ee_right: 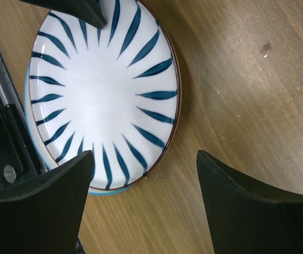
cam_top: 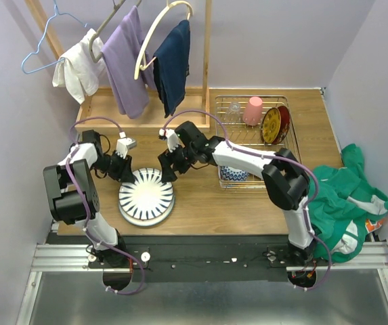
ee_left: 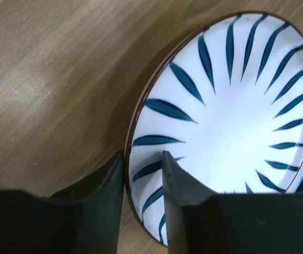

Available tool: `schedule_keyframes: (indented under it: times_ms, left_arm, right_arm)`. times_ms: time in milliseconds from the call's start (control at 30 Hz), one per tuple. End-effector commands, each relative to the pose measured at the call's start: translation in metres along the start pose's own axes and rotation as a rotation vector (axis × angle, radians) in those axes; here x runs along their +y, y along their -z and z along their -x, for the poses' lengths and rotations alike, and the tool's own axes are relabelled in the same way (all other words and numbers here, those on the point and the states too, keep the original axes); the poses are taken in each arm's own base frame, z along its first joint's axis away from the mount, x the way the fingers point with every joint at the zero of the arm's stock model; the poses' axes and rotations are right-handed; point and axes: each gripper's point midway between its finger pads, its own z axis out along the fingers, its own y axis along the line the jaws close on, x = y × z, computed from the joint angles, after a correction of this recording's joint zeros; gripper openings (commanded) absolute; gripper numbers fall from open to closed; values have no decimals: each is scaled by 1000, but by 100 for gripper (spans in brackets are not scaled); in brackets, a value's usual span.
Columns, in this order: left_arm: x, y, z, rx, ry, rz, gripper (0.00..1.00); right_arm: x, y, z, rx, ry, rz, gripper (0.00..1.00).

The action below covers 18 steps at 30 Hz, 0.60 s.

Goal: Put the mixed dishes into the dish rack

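Observation:
The white plate with dark blue radial stripes point(cam_top: 146, 196) lies on another plate on the wooden table, left of centre. My left gripper point(cam_top: 122, 170) is at its left rim, closing. In the left wrist view the left gripper point(ee_left: 142, 154) straddles the plate point(ee_left: 230, 121), one finger outside the rim and one over the inside. My right gripper point(cam_top: 167, 171) is open at the plate's upper right edge. In the right wrist view the right gripper point(ee_right: 145, 154) spans the rim of the plate point(ee_right: 98, 90) and bare wood. The dish rack point(cam_top: 292, 150) holds a pink cup point(cam_top: 252, 110), a red floral plate point(cam_top: 275, 124) and a blue-white bowl point(cam_top: 233, 174).
A wooden clothes rack point(cam_top: 146, 118) with hangers and hanging garments point(cam_top: 129, 61) stands at the back left. A green cloth point(cam_top: 342, 196) lies crumpled on the table's right side. A metal rail point(cam_top: 214, 257) runs along the near edge.

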Motion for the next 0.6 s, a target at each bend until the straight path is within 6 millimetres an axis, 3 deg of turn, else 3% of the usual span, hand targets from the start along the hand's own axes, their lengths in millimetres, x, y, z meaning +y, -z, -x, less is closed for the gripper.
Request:
schedule_keyframes:
  times_ms: [0,167,300,400,567]
  left_arm:
    - [12,4,19,-36,-90,-8,27]
    - [-2,22,44,-113,-172,-21,9]
    - [-19,34,53,-136,-208,-58,5]
    - [-24,37,54,-148,-223,-70,4]
    - [-28,39,62,-188,-237,-73,3]
  right_arm:
    - [-6,-20,12,-20,39,17,85]
    - [-11,-38,17,-26,39,60,82]
    - [-3,-45,27,-42,39,132,80]
    - [7,-48,28,-40,44,204,69]
    - [17,-48,24,-30,47,276,42]
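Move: The top striped plate lies with its upper-left rim already between the left hand's half-closed fingers; its middle is about 6 cm right of that hand, 4 cm back and slightly lower. From the right hand its middle is some 7 cm left, 7 cm back and 5 cm down. The lower plate's middle is 2 cm nearer the base than the top plate's. The blue bowl in the dish rack stands roughly 22 cm right of the right hand, level in reach. Upward by about 5 cm goes the left hand, after its fingers finish shutting on the top plate's far left rim, drifting slightly right. Meanwhile the open right hand goes left about 4.5 cm and down some 2 cm, first edging forward, to bring the far right rim between its fingers, which then start closing to about half open. ##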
